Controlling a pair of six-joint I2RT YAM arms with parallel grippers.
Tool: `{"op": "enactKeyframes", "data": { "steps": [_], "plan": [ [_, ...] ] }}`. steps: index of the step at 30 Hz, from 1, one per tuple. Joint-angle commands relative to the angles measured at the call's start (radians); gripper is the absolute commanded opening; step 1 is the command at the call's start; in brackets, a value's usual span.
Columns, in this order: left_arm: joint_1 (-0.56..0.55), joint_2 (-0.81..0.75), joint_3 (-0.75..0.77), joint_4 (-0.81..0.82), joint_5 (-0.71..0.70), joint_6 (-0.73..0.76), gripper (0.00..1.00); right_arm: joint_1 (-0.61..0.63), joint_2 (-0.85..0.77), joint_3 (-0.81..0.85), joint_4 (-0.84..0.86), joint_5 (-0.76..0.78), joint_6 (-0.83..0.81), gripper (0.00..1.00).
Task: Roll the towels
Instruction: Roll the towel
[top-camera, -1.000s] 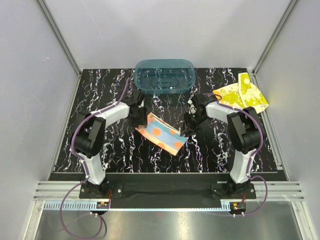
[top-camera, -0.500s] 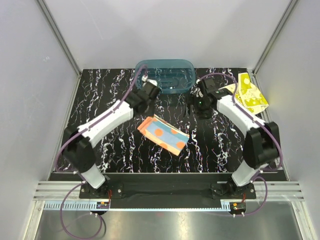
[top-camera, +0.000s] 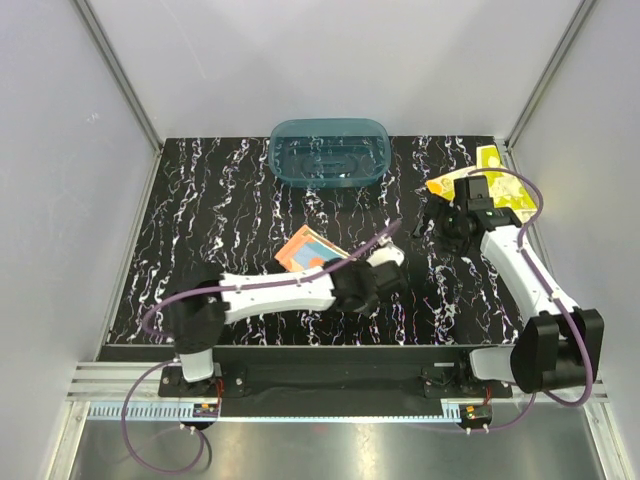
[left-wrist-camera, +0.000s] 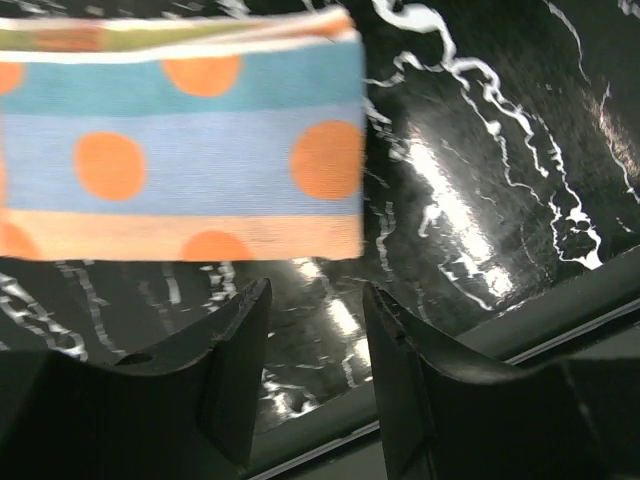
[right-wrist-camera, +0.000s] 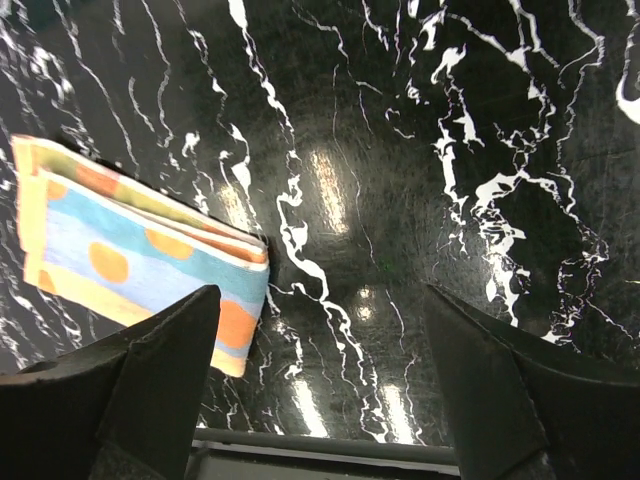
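Note:
The light blue and yellow towel with orange dots (top-camera: 308, 248) lies folded on the black marble table (top-camera: 220, 220); my left arm crosses over its near right part. It also fills the upper left of the left wrist view (left-wrist-camera: 180, 150) and lies at the left of the right wrist view (right-wrist-camera: 140, 250). My left gripper (top-camera: 385, 285) (left-wrist-camera: 315, 290) hovers just in front of the towel's right end, open, with nothing between its fingers. My right gripper (top-camera: 437, 222) (right-wrist-camera: 318, 297) stands wide open over bare table, right of that towel. The yellow towel (top-camera: 490, 180) lies at the back right, partly behind my right arm.
A teal translucent tub (top-camera: 328, 152) stands at the back middle. Grey walls close in the table on three sides. The table's front edge (right-wrist-camera: 320, 445) runs close below both grippers in the wrist views.
My left arm swung from the back near the tub to the front, across the dotted towel. My right gripper opened wide and drew back to the right, away from that towel.

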Motion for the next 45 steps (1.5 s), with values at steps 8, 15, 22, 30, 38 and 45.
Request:
{"op": "enactKeyframes", "data": {
  "steps": [8,15,22,30,38,45],
  "plan": [
    [-0.027,0.104,0.041,0.072,0.012,-0.064,0.49,-0.031,-0.083,-0.015,-0.01,-0.077,0.015,0.89],
    [-0.03,0.148,0.004,0.1,0.011,-0.056,0.49,-0.031,-0.076,-0.018,-0.01,-0.089,0.016,0.89],
    [-0.03,0.223,-0.016,0.109,-0.022,-0.059,0.49,-0.031,-0.065,-0.028,0.005,-0.103,0.019,0.88],
    [-0.022,0.253,-0.09,0.187,-0.045,-0.049,0.48,-0.031,-0.053,-0.022,0.005,-0.112,0.016,0.88],
    [-0.022,0.224,-0.048,0.112,-0.121,-0.021,0.46,-0.032,-0.028,-0.015,0.037,-0.132,0.033,0.87],
    [-0.025,0.231,-0.028,0.089,-0.158,-0.015,0.47,-0.031,0.001,-0.005,0.045,-0.155,0.031,0.87]
  ]
}}
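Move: Almost straight under the left hand, some 10 cm down, lies the near right corner of the folded towel. The towel's middle is about 7 cm ahead and 7 cm to the left. The empty tray stands roughly 31 cm ahead of that hand and 8 cm left; the yellow towel lies about 23 cm ahead and 27 cm right. From the right hand, the folded towel's middle is some 5 cm back, 17 cm left and 12 cm below. Sinking about 9 cm in two stages with a short pause between them, the left hand comes down to the folded towel's near right corner, drifting a little right and then back left. The wrist rolls some 10 degrees, its left side rising, while the fingers stay about half open, one at the near edge and the other just past the right end; they don't close. ##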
